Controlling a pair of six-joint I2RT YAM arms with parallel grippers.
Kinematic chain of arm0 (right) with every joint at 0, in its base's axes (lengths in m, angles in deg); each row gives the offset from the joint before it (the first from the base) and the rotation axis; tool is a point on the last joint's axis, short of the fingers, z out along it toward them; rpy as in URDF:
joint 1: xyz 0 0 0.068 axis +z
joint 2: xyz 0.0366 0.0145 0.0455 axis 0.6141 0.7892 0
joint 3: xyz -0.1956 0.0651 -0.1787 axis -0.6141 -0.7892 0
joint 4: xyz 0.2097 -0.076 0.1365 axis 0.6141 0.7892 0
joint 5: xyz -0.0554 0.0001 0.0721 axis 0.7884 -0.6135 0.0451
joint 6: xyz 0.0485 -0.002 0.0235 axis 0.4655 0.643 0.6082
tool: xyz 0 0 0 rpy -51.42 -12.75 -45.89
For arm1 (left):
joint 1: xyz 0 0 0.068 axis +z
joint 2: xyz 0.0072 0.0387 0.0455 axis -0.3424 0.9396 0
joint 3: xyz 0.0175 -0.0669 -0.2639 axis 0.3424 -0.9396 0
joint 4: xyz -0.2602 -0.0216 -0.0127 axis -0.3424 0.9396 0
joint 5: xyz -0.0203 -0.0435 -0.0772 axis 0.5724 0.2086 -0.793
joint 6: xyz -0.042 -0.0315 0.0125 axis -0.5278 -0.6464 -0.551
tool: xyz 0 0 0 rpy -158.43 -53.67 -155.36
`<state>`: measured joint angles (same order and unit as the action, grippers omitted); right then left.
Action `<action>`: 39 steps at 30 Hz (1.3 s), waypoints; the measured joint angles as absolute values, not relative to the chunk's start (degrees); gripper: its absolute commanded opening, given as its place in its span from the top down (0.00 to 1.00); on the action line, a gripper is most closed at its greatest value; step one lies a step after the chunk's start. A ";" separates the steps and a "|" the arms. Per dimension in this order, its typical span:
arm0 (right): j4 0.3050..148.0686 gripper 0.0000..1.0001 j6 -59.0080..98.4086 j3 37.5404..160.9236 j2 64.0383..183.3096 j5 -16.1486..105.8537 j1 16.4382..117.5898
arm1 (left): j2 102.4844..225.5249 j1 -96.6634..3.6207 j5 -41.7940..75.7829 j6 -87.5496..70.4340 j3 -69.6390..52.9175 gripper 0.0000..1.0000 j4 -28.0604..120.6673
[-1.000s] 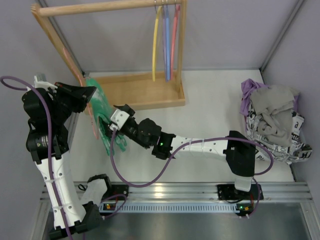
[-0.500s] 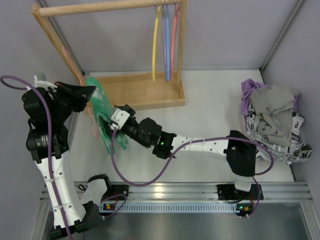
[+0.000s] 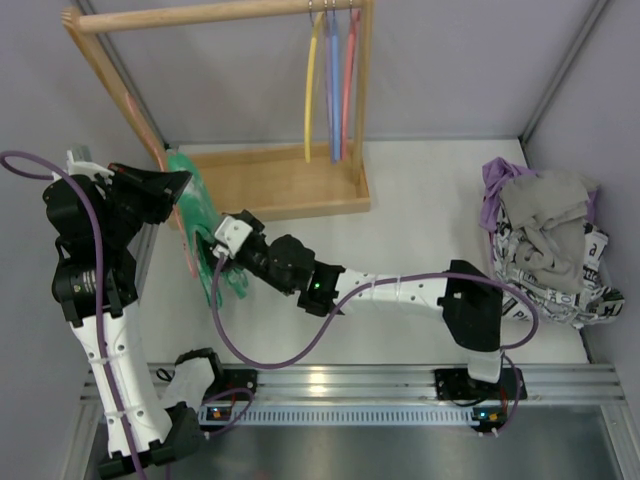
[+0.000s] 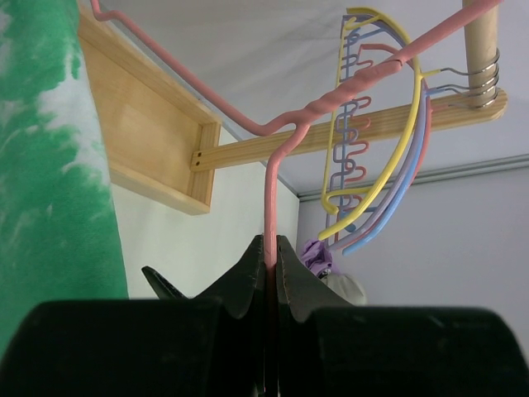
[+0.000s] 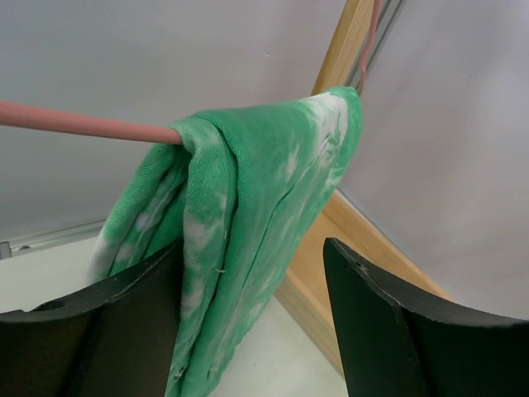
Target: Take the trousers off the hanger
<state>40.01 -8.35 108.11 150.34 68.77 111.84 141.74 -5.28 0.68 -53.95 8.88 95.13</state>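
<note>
The green speckled trousers [image 3: 199,214] hang folded over the lower bar of the thin pink hanger [image 4: 271,194], left of the wooden rack. My left gripper [image 4: 271,248] is shut on the hanger's wire just below its twisted neck and holds it up in the air. My right gripper [image 5: 254,248] stands open around the hanging trousers [image 5: 256,190]. Its left finger [image 5: 132,314] lies against the cloth, while the right finger [image 5: 388,322] is a gap away from it. The pink bar [image 5: 83,121] sticks out of the fold to the left. From above, the right gripper [image 3: 215,245] sits at the cloth's lower part.
A wooden rack [image 3: 285,182] stands at the back, with yellow, blue and red hangers [image 3: 331,90] on its rail. A heap of grey, purple and printed clothes [image 3: 550,245] lies at the far right. A purple cable [image 3: 260,355] loops beneath the right arm.
My right gripper has crept left, further around the trousers, and its jaws have narrowed a little. The left arm and the hanger have stayed put.
</note>
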 measured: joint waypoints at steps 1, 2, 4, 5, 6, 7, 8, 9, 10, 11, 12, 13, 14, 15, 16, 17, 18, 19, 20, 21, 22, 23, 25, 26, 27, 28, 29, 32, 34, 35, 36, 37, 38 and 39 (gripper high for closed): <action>39.86 0.34 -8.33 108.26 150.62 68.85 111.84 | 141.74 -5.28 0.66 -53.95 8.90 1.00 95.13; 39.92 0.34 -8.33 108.63 151.06 69.03 111.84 | 141.74 -5.28 0.66 -53.95 8.94 1.00 95.10; 39.94 0.33 -8.35 109.44 151.82 69.33 111.84 | 141.74 -5.28 0.66 -53.97 8.94 1.00 95.10; 40.10 0.33 -8.35 109.92 152.19 69.44 111.84 | 141.74 -5.28 0.63 -54.01 8.94 1.00 95.10; 40.07 0.33 -8.35 110.21 152.41 69.55 111.84 | 141.74 -5.28 0.63 -54.08 8.92 1.00 95.10; 40.07 0.33 -8.35 110.47 152.59 69.64 111.82 | 141.74 -5.28 0.63 -54.12 8.94 1.00 95.10; 40.20 0.33 -8.35 110.75 152.74 69.73 111.80 | 141.74 -5.28 0.59 -54.17 8.92 1.00 95.10; 40.20 0.35 -8.35 110.95 152.83 69.82 111.73 | 141.74 -5.28 0.57 -54.25 8.92 1.00 95.10; 40.18 0.37 -8.35 111.10 152.92 69.82 111.67 | 141.74 -5.28 0.52 -54.34 8.92 1.00 95.10; 40.20 0.40 -8.33 111.10 152.92 69.82 111.56 | 141.74 -5.28 0.42 -54.34 8.92 1.00 95.08; 40.20 0.48 -8.33 111.10 152.92 69.79 111.45 | 141.74 -5.28 0.31 -54.34 8.92 1.00 95.08; 40.27 0.53 -8.39 111.12 152.92 69.77 111.29 | 141.74 -5.28 0.17 -54.34 8.92 1.00 95.02; 40.34 0.65 -8.17 111.12 152.92 69.75 111.18 | 141.74 -5.28 0.13 -54.36 8.92 1.00 94.93; 40.49 0.73 -8.13 111.12 152.92 69.62 111.03 | 141.74 -5.28 0.02 -54.36 8.92 1.00 94.80; 40.60 0.80 -8.17 111.12 152.92 69.40 110.86 | 141.74 -5.28 -0.11 -54.43 8.92 1.00 94.69; 40.62 0.93 -8.11 111.12 152.92 69.31 110.79 | 141.74 -5.28 -0.33 -54.49 8.92 1.00 94.60; 40.66 0.99 -8.20 111.12 152.89 69.18 110.59 | 141.74 -5.28 -0.48 -54.52 8.92 1.00 94.54; 40.66 1.00 -8.11 111.15 152.89 69.05 110.53 | 141.74 -5.28 -0.66 -54.54 8.92 1.00 94.49; 40.69 1.00 -8.17 111.15 152.89 68.85 110.24 | 141.74 -5.28 -0.70 -54.56 8.92 1.00 94.47; 40.82 1.00 -8.22 111.15 152.83 68.70 110.07 | 141.74 -5.28 -0.76 -54.58 8.90 1.00 94.47; 41.10 1.00 -8.26 111.15 152.72 68.55 109.94 | 141.72 -5.28 -0.85 -54.58 8.83 1.00 94.38; 41.47 1.00 -8.28 111.17 152.52 68.35 109.81 | 141.70 -5.28 -0.90 -54.58 8.74 1.00 94.34; 43.37 1.00 -8.02 111.80 152.00 68.09 109.59 | 141.61 -5.28 -1.07 -54.60 8.33 1.00 94.01; 44.64 1.00 -7.47 112.30 151.67 67.83 109.46 | 141.57 -5.28 -1.16 -54.60 8.11 1.00 93.84; 46.06 1.00 -7.17 112.89 151.21 67.65 109.30 | 141.48 -5.28 -1.29 -54.60 7.89 1.00 93.47; 47.53 1.00 -6.77 113.40 150.71 67.54 109.17 | 141.33 -5.28 -1.42 -54.54 7.63 1.00 93.14; 49.10 1.00 -6.34 114.05 150.03 67.41 108.91 | 141.11 -5.28 -1.60 -54.49 7.26 1.00 92.74; 53.10 1.00 -5.40 116.24 148.54 67.28 108.23 | 139.60 -5.28 -2.21 -53.66 5.64 1.00 91.45; 55.68 1.00 -4.92 118.01 147.58 67.21 107.75 | 138.25 -5.28 -2.51 -52.86 4.05 1.00 89.99; 56.95 1.00 -4.81 119.04 147.19 67.19 107.47 | 137.63 -5.28 -2.78 -52.46 3.06 1.00 89.12; 58.02 1.00 -4.57 119.98 146.88 67.21 107.21 | 137.09 -5.28 -2.99 -52.09 1.90 1.00 88.42; 59.11 1.00 -4.39 121.11 146.62 67.24 106.92 | 136.41 -5.28 -3.21 -51.65 0.79 1.00 88.00; 60.14 1.00 -4.13 122.21 146.40 67.24 106.64 | 135.78 -5.28 -3.50 -51.24 -0.48 1.00 87.28; 61.08 1.00 -3.87 123.58 146.14 67.24 106.29 | 135.14 -5.28 -3.74 -50.74 -1.90 1.00 86.67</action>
<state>61.08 -3.87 123.58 146.14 67.24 106.29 135.14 -5.28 -3.74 -50.74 -1.90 86.67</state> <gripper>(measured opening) 0.060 0.075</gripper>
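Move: Just off the near end of the green trousers, the open right fingers have the trousers' middle about 5 cm ahead, 1 cm left and 3 cm below. The pink hanger carrying them centres roughly 3 cm ahead of the right hand, 4 cm left and 5 cm up; the rack's wooden tray is some 20 cm ahead, 8 cm right and 30 cm lower. From the left hand, which already holds the hanger's neck, the trousers are about 3 cm ahead, level sideways and 15 cm below. Easing about 2 cm forward into the near end of the trousers, the right hand shuts its wide-open fingers and pinches the folded cloth, then lifts it briskly some 8 cm while drifting about 4 cm right and a little forward. The left fingers keep their grip on the hanger's neck, sinking 1 to 2 cm with a slight turn late in the lift. ##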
